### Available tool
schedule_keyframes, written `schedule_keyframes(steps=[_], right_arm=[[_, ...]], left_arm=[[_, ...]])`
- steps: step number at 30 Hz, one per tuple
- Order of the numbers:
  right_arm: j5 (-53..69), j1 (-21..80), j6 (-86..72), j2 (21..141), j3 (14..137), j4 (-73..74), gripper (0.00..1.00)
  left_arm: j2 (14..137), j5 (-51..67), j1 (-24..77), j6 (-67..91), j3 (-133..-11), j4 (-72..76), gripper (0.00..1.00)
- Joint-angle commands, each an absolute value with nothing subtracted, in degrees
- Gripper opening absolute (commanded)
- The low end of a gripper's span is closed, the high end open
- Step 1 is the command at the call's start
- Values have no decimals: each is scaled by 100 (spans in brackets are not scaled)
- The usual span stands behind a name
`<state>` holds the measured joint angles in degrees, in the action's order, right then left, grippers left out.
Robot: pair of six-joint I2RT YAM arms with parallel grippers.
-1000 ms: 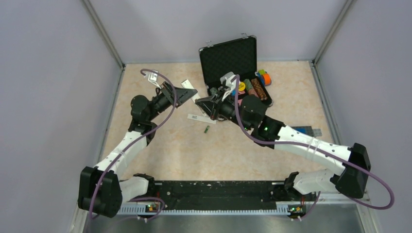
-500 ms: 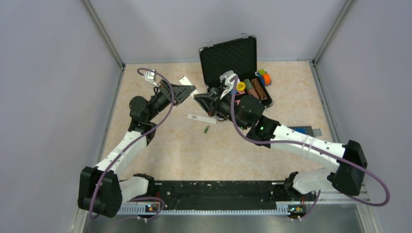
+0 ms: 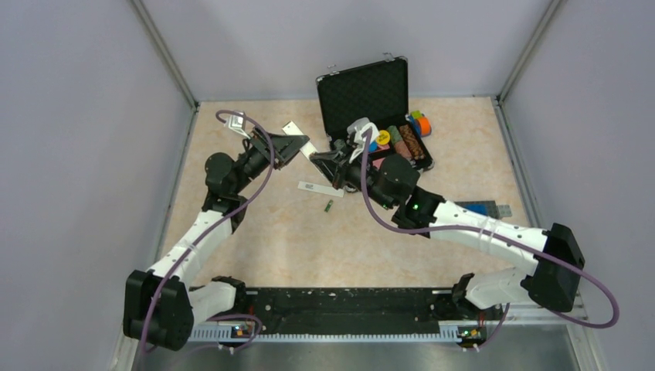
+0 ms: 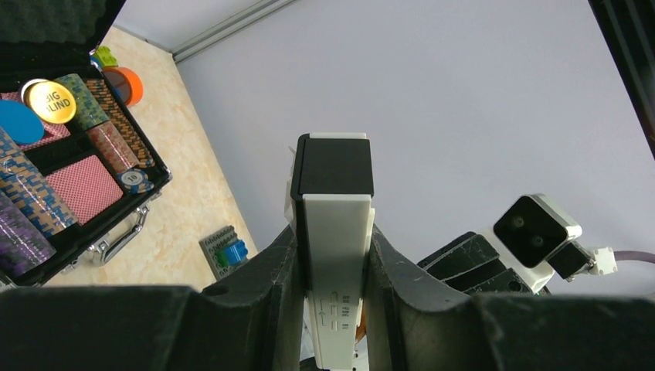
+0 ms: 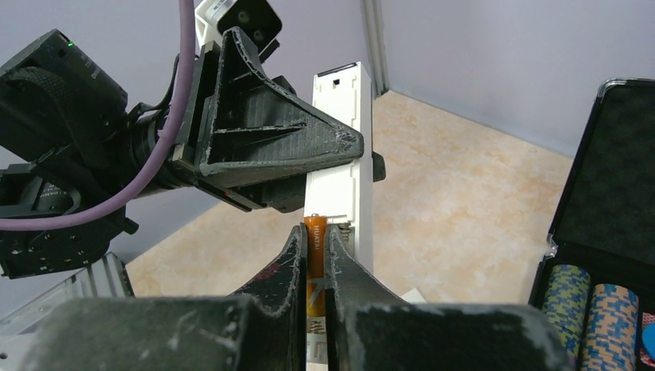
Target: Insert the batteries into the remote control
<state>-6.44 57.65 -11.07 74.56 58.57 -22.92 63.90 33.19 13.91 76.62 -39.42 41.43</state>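
My left gripper (image 4: 333,249) is shut on the white remote control (image 4: 334,220), held above the table with its dark end (image 4: 334,164) pointing away. My right gripper (image 5: 313,236) is shut on an orange-brown battery (image 5: 314,267). The battery's tip sits against the open side of the remote control (image 5: 344,147), beside a small spring (image 5: 344,229). In the top view the two grippers meet mid-table, left gripper (image 3: 287,147) and right gripper (image 3: 326,164). A green battery (image 3: 328,205) lies loose on the table below them.
A flat white strip (image 3: 320,187) lies near the green battery. An open black case (image 3: 363,89) with poker chips and cards stands at the back, with coloured bricks (image 3: 419,122) beside it. A grey baseplate (image 3: 488,209) lies to the right.
Both grippers have shifted only very slightly, staying close together. The right wrist has drawn in toward the remote. Grips are unchanged.
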Motion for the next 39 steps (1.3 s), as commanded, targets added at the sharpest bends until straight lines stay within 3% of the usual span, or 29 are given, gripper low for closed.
schedule_keyframes(steps=[1, 20, 28, 39], right_arm=[[-567, 5813, -975, 7223, 5807, -2194, 3], [-195, 5817, -1255, 7259, 6136, -1806, 20], [-243, 5816, -1409, 7126, 6323, -1585, 37], [-543, 5804, -1719, 6805, 6924, -547, 67]], left_arm=[[6167, 3094, 1358, 7677, -4042, 4279, 0], [6037, 3263, 1360, 7040, -4303, 3665, 0], [6065, 3265, 1360, 6955, -4298, 3601, 0], [6099, 3261, 1354, 6891, -4399, 3617, 0]])
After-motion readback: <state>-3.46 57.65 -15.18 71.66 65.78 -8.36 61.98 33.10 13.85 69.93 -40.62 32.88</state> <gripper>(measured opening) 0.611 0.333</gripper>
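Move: The right fingertips are on the orange battery, which already lies in the remote's bay; the remote's middle is about 3 cm farther forward, 1 cm left and 2 cm up. Some 33 cm below the right hand, the loose cover lies about 10 cm ahead, level sideways, and the green battery 5 cm ahead and 2 cm right. From the left hand, gripping the remote, the orange battery is about 4 cm back, 3 cm right and 2 cm lower. Letting go of the orange battery in the remote's bay, the right fingers spread from shut to well open while the hand eases about 1.5 cm down and slightly back. It then turns upward, rising some 4 cm clear of the bay and backing off a little more. The left hand keeps its grip on the remote, sinking about 1.5 cm and rolling some 5 degrees, its left side up. ##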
